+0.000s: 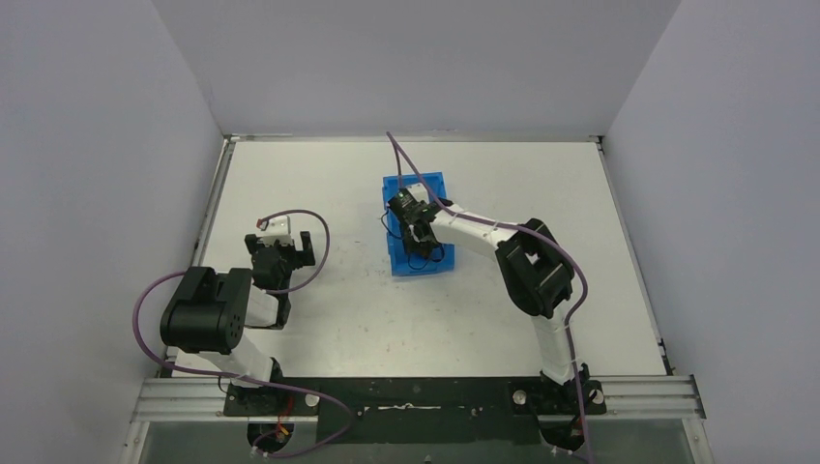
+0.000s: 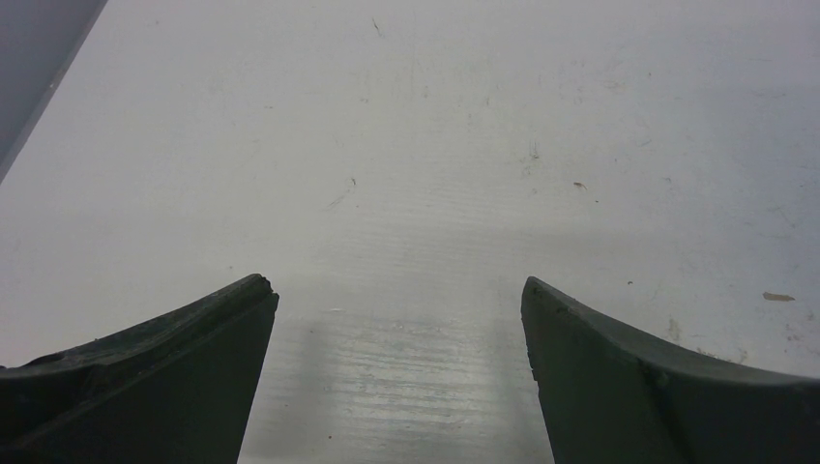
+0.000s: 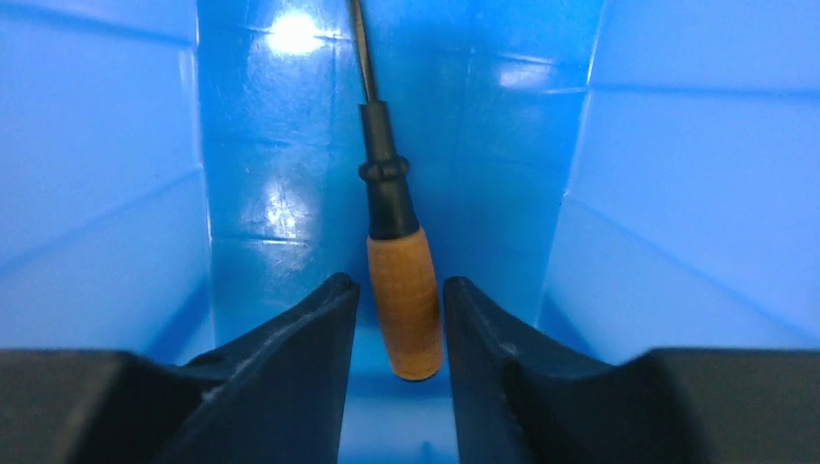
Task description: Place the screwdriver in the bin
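Note:
The blue bin stands mid-table, and my right gripper reaches down into it. In the right wrist view the screwdriver lies along the bin's floor, thin shaft pointing away and orange handle between my right gripper's fingers. The fingers stand slightly apart, with a thin strip of blue showing beside the handle on the left. The overhead view hides the screwdriver under the gripper. My left gripper hangs over the bare table at the left, jaws wide open and empty.
The bin's walls rise close on both sides of the right gripper. White walls enclose the table on the left, back and right. A purple cable runs from the right wrist over the bin.

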`<state>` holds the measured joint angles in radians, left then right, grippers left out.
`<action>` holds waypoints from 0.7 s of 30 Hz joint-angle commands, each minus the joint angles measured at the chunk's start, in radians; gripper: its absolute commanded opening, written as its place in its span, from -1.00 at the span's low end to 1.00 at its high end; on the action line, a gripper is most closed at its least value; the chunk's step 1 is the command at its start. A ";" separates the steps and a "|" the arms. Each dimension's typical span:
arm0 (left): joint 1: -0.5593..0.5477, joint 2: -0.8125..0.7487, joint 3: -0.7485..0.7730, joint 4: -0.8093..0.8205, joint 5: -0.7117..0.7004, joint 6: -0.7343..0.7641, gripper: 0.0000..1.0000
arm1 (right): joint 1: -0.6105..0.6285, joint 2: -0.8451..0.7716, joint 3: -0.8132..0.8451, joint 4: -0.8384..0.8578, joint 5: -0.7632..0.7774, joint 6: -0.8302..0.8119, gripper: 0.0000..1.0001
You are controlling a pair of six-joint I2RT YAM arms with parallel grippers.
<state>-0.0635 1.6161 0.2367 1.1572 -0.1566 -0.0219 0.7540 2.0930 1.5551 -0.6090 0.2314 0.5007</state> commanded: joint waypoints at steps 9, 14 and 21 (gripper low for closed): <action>0.004 -0.005 0.017 0.056 0.003 -0.006 0.94 | 0.005 -0.129 0.197 -0.115 0.098 0.059 -0.03; 0.004 -0.005 0.017 0.055 0.003 -0.006 0.94 | 0.000 -0.253 0.247 -0.149 0.159 0.060 0.00; 0.004 -0.005 0.018 0.055 0.003 -0.006 0.94 | -0.107 -0.518 0.001 -0.062 0.185 0.060 0.49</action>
<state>-0.0635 1.6161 0.2367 1.1568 -0.1566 -0.0219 0.7322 1.7260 1.6997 -0.7067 0.3634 0.5549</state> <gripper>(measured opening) 0.971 0.657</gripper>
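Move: Lying between the right hand's barely parted fingers is the screwdriver's handle; the screwdriver's middle is about 3 cm ahead and 1 cm to the left, some 1 cm below. The bin surrounds this hand, its middle about 4 cm ahead, 1 cm left and 2 cm above. From the idle left hand the screwdriver lies roughly 29 cm to the right, 1 cm ahead and 4 cm lower. Spreading its already loosening fingers around the handle to let go of the screwdriver, the right hand stays low for a moment, then climbs quickly out of the bin, about 21 cm straight up but for a small swing forward and then right. The wrist tilts some 25 degrees so the fingers point more forward, and they open wider near the end. ##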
